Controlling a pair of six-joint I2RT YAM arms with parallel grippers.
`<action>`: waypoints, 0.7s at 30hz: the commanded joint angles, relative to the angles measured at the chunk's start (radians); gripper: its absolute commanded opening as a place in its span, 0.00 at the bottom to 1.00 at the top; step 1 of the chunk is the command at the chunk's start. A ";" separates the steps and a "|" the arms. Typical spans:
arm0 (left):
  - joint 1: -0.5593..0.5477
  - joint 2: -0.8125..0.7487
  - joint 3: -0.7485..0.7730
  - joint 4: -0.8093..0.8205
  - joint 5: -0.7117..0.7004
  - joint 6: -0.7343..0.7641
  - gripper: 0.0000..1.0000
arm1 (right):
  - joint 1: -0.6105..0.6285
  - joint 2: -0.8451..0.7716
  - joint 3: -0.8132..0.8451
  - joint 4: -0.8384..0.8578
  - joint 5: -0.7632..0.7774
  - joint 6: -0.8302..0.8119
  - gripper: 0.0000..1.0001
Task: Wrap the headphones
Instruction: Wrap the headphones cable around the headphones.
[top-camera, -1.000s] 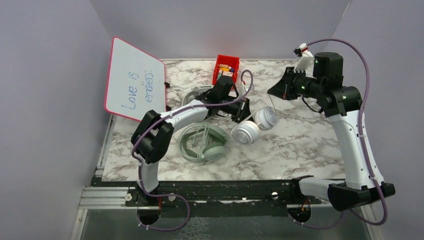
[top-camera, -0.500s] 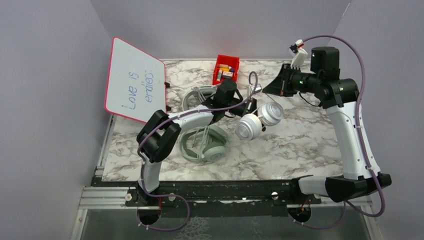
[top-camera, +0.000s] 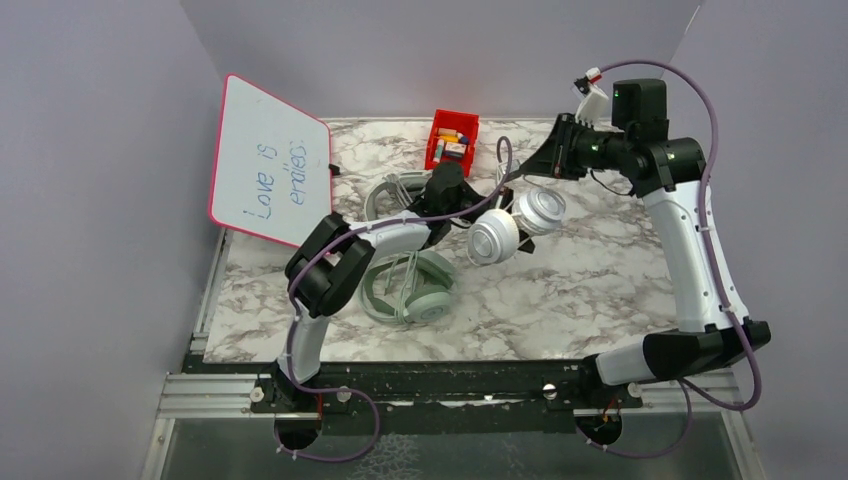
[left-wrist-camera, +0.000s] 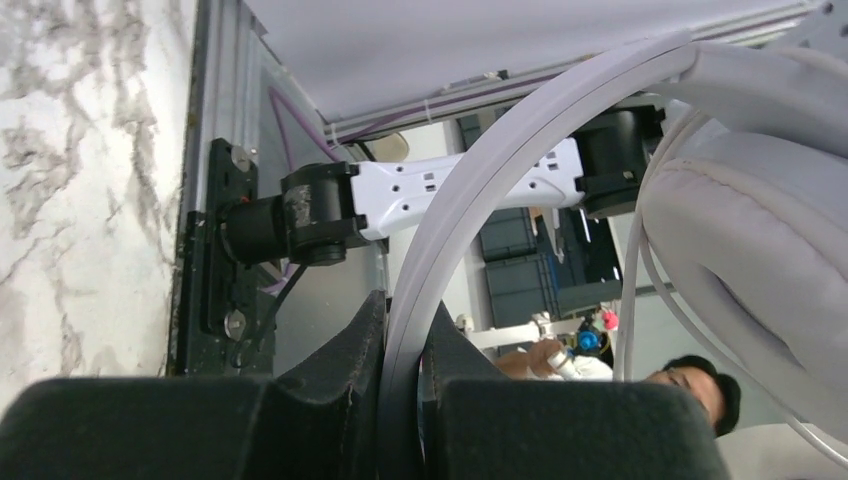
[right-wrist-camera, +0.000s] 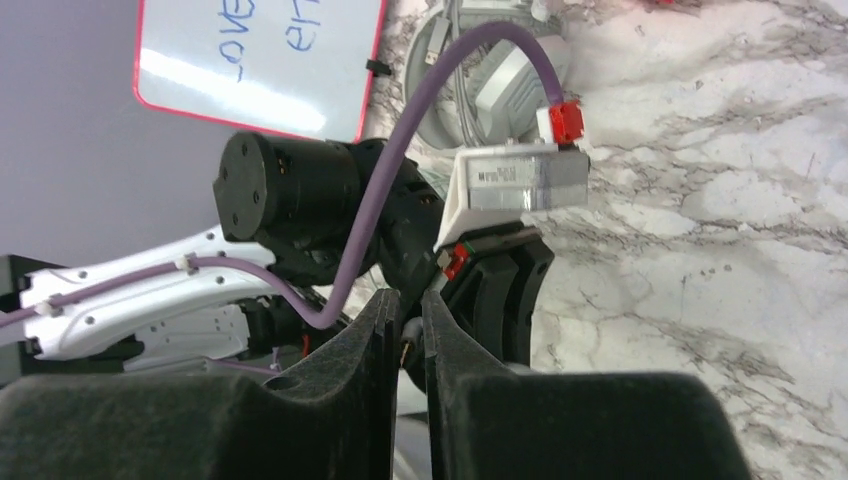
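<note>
The grey-white headphones (top-camera: 515, 225) hang above the table with both ear cups (top-camera: 492, 237) facing out. My left gripper (left-wrist-camera: 405, 315) is shut on their thin white headband (left-wrist-camera: 520, 130); an ear cushion (left-wrist-camera: 750, 230) fills the right of the left wrist view. My right gripper (right-wrist-camera: 411, 305) hovers just behind the cups, its jaws a narrow gap apart, with the cable's plug (right-wrist-camera: 410, 328) sitting in the gap. The mint-green headphones (top-camera: 408, 285) lie on the table with their cable bunched inside. A white headset (top-camera: 388, 192) lies behind the left arm, partly hidden.
A red bin (top-camera: 452, 138) of small items stands at the back centre. A pink-rimmed whiteboard (top-camera: 270, 160) leans at the back left. The marble table (top-camera: 600, 290) ends at grey walls on three sides and a black rail in front.
The left arm has carried the grey-white headphones up and toward the back right. The right gripper has moved left toward them, and its jaws have parted slightly.
</note>
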 joint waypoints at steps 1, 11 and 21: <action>-0.005 0.055 0.054 0.377 0.052 -0.270 0.00 | 0.001 0.065 0.084 0.011 -0.015 0.026 0.20; 0.045 0.176 0.156 0.687 0.004 -0.578 0.00 | -0.047 0.294 0.480 -0.108 0.029 0.008 0.54; 0.069 0.183 0.172 0.674 -0.021 -0.584 0.00 | -0.312 0.290 0.460 -0.053 -0.029 -0.034 0.82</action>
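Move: The white headphones, gripped by the headband in the left gripper, have their middle about 8 cm above the left hand point, roughly 2 cm to its left and level with it fore and aft. From the right hand they lie some 8 cm back, 1 cm left and 3 cm below. Down on the table, counted from the right hand, the red bin stands about 22 cm ahead and 15 cm left, the silver headphones 11 cm ahead and 26 cm left, and the green headphones 9 cm back and 23 cm left. Open the right gripper wide, leaving the cable free, and draw it away from the white headphones: forward about 10 cm while rising some 5 cm, then swing it off to the right, turning it slightly clockwise. Keep the left gripper pinched on the headband and ease it up and forward about 3 cm each, its fingertips tipping up a little. ##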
